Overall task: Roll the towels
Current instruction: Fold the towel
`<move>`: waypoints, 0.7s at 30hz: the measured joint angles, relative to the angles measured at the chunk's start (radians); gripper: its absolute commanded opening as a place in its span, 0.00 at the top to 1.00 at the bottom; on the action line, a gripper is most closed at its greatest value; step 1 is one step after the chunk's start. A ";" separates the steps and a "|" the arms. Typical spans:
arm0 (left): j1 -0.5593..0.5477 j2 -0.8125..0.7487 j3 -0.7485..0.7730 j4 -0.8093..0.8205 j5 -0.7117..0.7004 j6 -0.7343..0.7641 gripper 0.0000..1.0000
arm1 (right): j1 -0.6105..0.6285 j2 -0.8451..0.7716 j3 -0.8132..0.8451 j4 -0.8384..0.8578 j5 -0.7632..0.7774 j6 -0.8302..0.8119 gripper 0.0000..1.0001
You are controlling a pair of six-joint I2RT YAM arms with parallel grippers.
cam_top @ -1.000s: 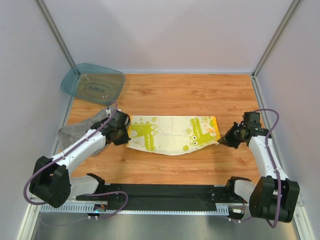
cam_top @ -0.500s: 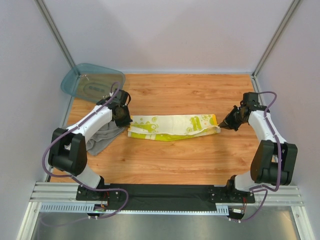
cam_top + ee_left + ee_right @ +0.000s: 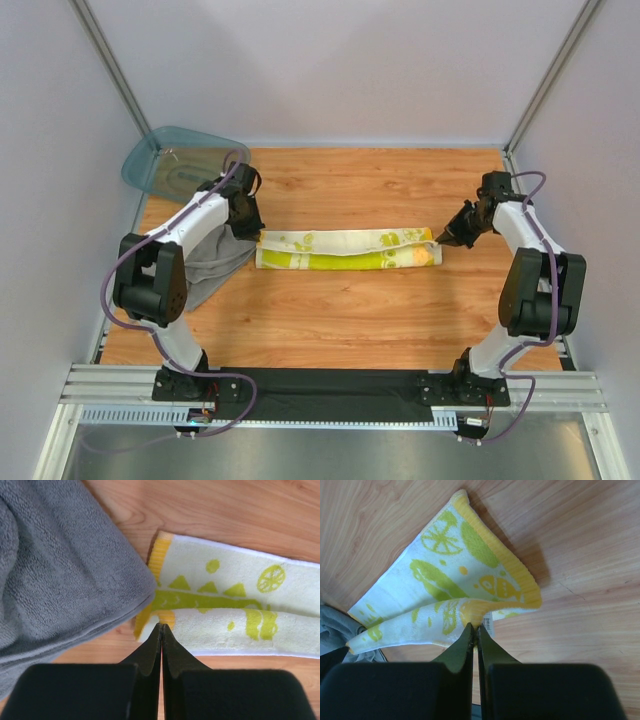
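Observation:
The yellow-and-white towel (image 3: 345, 250) lies across the middle of the wooden table, folded into a long narrow strip. My left gripper (image 3: 256, 236) is at its left end, jaws shut on the yellow corner (image 3: 161, 626). At the right end my right gripper (image 3: 440, 240) is shut on a bunched yellow corner (image 3: 474, 627) beside a small white label, lifting that end slightly. The grey towel (image 3: 205, 262) lies crumpled at the left, its edge overlapping the patterned towel's end (image 3: 60, 570). A bit of the grey towel (image 3: 332, 622) also shows in the right wrist view.
A translucent teal tub (image 3: 175, 165) sits at the back left corner, just behind the left arm. Bare wooden tabletop (image 3: 380, 180) extends behind and in front of the strip. Enclosure walls and metal posts close in both sides; a black rail (image 3: 330, 385) runs along the front.
Both grippers moved away from the bases, carrying the towel's near edge over the far part. The spread cloth is now a narrow folded strip, and both arms reach further back.

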State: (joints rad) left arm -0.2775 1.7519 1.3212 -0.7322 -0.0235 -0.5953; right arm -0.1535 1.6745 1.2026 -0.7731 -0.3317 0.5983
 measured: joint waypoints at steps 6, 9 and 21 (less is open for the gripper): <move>0.009 0.071 0.083 -0.017 0.001 0.015 1.00 | 0.000 0.072 0.050 0.001 0.000 0.004 1.00; 0.013 0.108 0.106 -0.023 0.001 0.019 1.00 | 0.000 0.109 0.074 0.003 -0.001 0.005 0.98; 0.070 0.282 0.223 -0.080 0.027 0.034 0.39 | 0.000 0.299 0.251 -0.015 -0.018 0.020 0.53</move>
State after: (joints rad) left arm -0.2073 2.0342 1.5444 -0.8127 0.0032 -0.5613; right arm -0.1535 1.9739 1.4536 -0.7879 -0.3492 0.6186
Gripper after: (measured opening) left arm 0.293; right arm 0.411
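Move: Both hands still pinch the raised edge of the yellow-green towel, some 6 cm above the table. From the left hand, the towel's far left corner lies about 5 cm ahead with no sideways offset; the grey towel's middle is 17 cm left and 4 cm back, and the blue bin about 16 cm ahead and 17 cm left. From the right hand, the far right corner is about 7 cm ahead, level sideways. Both grippers lay the pinched edge over towards the towel's far edge and then open on it, the right one first and wider. The right hand goes about 6 cm forward while sinking some 3 cm, still travelling forward as it opens; the left eases forward, then mostly down about 4.5 cm with a slight tilt, and parts its fingers only at the very end. ##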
